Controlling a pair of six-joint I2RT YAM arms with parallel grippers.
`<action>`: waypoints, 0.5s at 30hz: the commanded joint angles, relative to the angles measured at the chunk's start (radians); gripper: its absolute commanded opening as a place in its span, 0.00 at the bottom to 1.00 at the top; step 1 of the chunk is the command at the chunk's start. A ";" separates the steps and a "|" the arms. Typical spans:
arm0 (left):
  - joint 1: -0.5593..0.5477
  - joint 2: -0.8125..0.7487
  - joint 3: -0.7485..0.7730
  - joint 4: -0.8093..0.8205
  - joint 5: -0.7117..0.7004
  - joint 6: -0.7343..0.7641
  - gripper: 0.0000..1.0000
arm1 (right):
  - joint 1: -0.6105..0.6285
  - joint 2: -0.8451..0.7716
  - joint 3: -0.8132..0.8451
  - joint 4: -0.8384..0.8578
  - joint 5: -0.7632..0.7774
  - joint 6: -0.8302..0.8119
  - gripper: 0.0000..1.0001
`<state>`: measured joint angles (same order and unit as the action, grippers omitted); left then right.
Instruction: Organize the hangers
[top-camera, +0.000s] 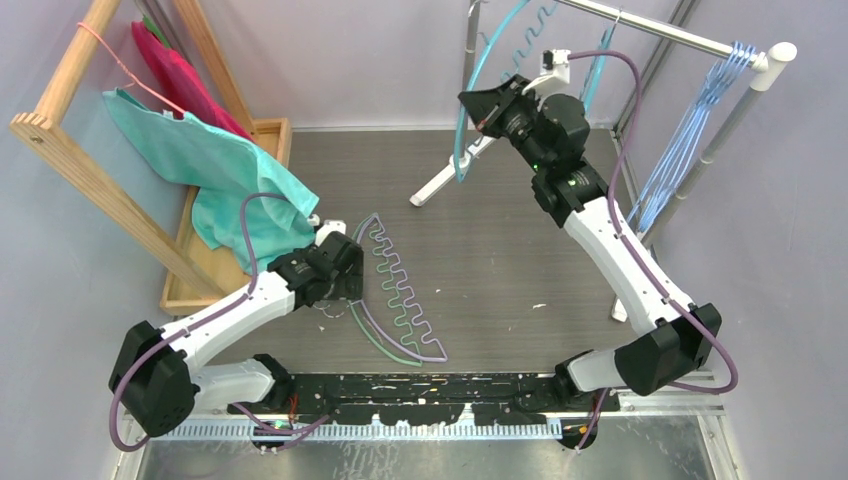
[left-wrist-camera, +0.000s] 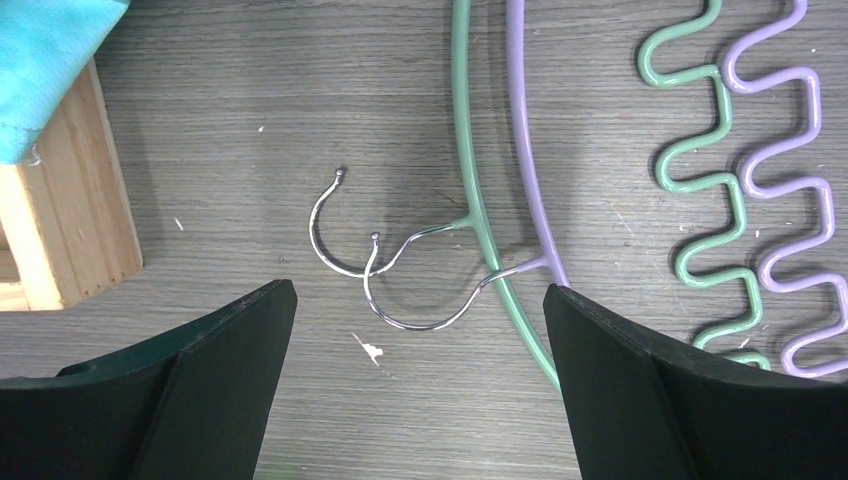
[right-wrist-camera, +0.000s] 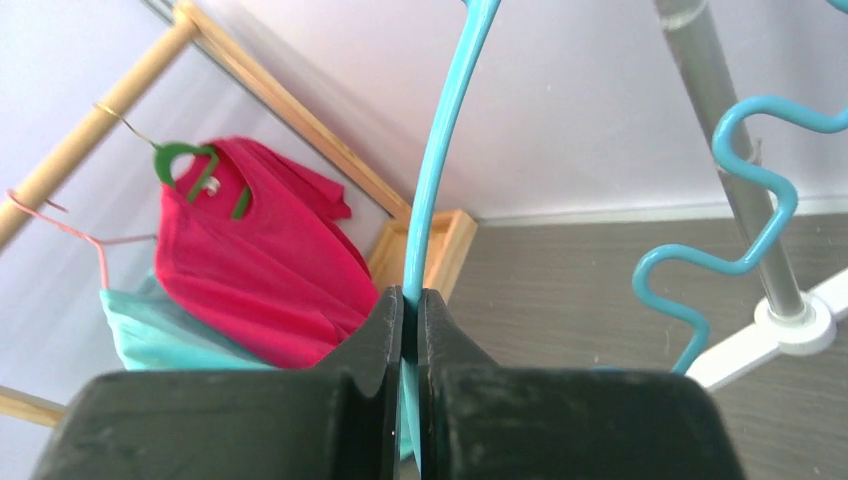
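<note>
My right gripper (top-camera: 492, 108) is raised by the silver rail (top-camera: 660, 30), shut on the arch of a teal hanger (top-camera: 459, 140). In the right wrist view the fingers (right-wrist-camera: 385, 320) pinch the teal hanger's arch (right-wrist-camera: 440, 160), its zigzag bar to the right. A green hanger (top-camera: 385, 345) and a lilac hanger (top-camera: 430, 357) lie side by side on the table. My left gripper (left-wrist-camera: 420, 295) hovers open just above their metal hooks (left-wrist-camera: 420, 320), touching neither the green hanger's arch (left-wrist-camera: 462, 150) nor the lilac hanger's arch (left-wrist-camera: 520, 150). Several light-blue wire hangers (top-camera: 700, 110) hang at the rail's right end.
A wooden rack (top-camera: 90, 170) stands at the left with a teal cloth (top-camera: 220, 170), a red garment (top-camera: 185, 80) and a pink wire hanger (top-camera: 120, 60). Its base box (left-wrist-camera: 70, 230) lies left of my left gripper. The rail's white foot (top-camera: 450, 175) reaches onto the table.
</note>
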<state>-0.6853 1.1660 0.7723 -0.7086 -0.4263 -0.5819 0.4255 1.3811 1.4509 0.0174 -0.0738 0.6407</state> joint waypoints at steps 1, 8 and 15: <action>-0.003 -0.029 0.031 -0.015 -0.046 0.021 0.98 | -0.067 -0.029 0.052 0.222 -0.044 0.087 0.01; -0.003 -0.034 0.037 -0.028 -0.052 0.027 0.98 | -0.153 -0.022 0.039 0.299 -0.016 0.186 0.01; -0.002 -0.041 0.019 -0.027 -0.054 0.026 0.98 | -0.189 -0.041 0.009 0.283 0.057 0.217 0.01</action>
<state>-0.6853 1.1561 0.7723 -0.7334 -0.4496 -0.5598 0.2520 1.3811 1.4509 0.1753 -0.0757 0.8310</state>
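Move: The light-blue hanger is already in my right fingers; the free stretch of rail I'm taking it to is some 19 cm to the right, about 3 cm farther out and 18 cm higher. Another blue hanger hangs about 22 cm to the right and 2 cm ahead, some 8 cm up; the rack's left post stands roughly 13 cm ahead and 2 cm right. From my left hand that rail spot is about 44 cm right, 21 cm ahead and 54 cm up. Fingers still pinched shut on the hanger's long curved wire, I swing my right hand about 7 cm to the right, lifting it some 4 cm and edging forward on the way, towards the rail and the blue hanger already on it. My wrist rolls its left side up and turns slightly clockwise, about 15 degrees in all, while I ease off in speed. ##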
